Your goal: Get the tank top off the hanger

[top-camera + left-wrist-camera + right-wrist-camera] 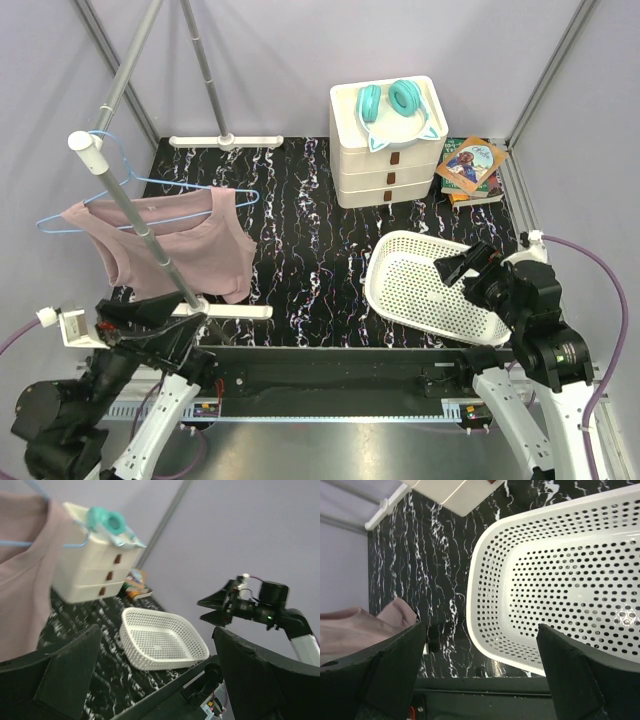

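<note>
The dusty-pink tank top (175,250) hangs on the light-blue wire hanger (165,185), whose hook loops over the slanted grey rail (140,225) at the left. My left gripper (165,325) is raised, just in front of the top's hem, open and holding nothing. Its wrist view shows the tank top (20,575) and hanger wire (75,544) at the upper left, outside the open left gripper (156,635). My right gripper (462,272) hovers open over the white basket (378,275). Between the spread fingers of the right gripper (480,627) lie only mat and basket; the tank top (355,627) shows far left.
A white three-drawer unit (385,165) with teal headphones (390,105) on top stands at the back centre. Books (470,168) lie to its right. The rail's white base bars (230,311) (225,141) rest on the black marbled mat (300,230). Metal frame posts rise at the corners.
</note>
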Tool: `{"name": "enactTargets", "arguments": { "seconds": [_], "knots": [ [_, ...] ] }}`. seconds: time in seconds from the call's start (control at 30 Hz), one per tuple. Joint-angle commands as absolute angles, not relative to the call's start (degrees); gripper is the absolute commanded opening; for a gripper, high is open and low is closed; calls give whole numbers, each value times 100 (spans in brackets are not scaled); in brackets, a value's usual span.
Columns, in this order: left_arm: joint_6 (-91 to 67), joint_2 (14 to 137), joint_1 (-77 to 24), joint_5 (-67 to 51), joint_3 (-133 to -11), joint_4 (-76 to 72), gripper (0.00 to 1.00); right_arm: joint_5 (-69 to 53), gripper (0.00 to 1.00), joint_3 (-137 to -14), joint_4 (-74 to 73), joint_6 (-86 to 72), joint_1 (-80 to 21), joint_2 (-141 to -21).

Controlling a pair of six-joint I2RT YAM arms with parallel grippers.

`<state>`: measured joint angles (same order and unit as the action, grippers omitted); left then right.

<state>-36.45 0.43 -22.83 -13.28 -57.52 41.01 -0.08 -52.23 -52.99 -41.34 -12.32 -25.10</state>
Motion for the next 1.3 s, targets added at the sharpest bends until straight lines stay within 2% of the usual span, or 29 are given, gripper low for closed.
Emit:
{"name": "enactTargets", "arguments": {
  "seconds": [0.0, 0.13, 0.27, 0.4, 0.53, 0.63, 0.93, 1.13, 1.27],
  "knots": [
    [-3622, -159, -2355, -387, -6564, 6230, 99, -1070, 100, -5089, -4616, -3261, -1222, -2575],
    [-3542, -342, -2461, -527, -6601, 6215, 99, -2054, 100, -5106, -3562, -3375, -1213, -3171],
    [-3603, -265, -2645, -344, -6548, 6450, 99, -2532, 100, -5658, -3042, -3191, -1536, -4767],
    [-3612, -141, -2716, 70, -6583, 6898, 99, -1250, 100, -6842, -2980, -2796, -3187, -5658],
    [-3726, -185, -2838, 404, -6671, 7005, 99, -1169, 100, -7908, -2647, -2260, -4226, -6826],
    [-3849, -176, -2961, 536, -6785, 7163, 99, -1282, 100, -8568, -2269, -1296, -4903, -7398],
    [-4122, -316, -3199, 668, -7084, 7506, 99, -2619, 100, -10843, -1995, 517, -5238, -9234],
    [-4368, -413, -3436, 791, -7321, 7821, 99, -2935, 100, -11792, -2048, 852, -5229, -10220],
    [-4596, -466, -3673, 835, -7313, 7884, 99, -3277, 94, -12602, -2223, 747, -5256, -10923]
  ]
}}
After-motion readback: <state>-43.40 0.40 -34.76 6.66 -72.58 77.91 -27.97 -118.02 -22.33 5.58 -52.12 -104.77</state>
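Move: The tank top on its hanger is about 54 cm to the right hand's left, some 4 cm farther out and 5 cm higher; the hanger's near end is 44 cm left, 9 cm ahead and 10 cm up. The white basket's middle is 6 cm ahead, about 1 cm left and 22 cm below; the drawer unit is 33 cm ahead, 12 cm left and 12 cm lower. From the left hand the tank top lies 16 cm ahead, 9 cm left and 9 cm below. Right hand, open, sweeps 40 cm left and up, swinging towards the hanger's near end; left sinks 8 cm leftwards. ##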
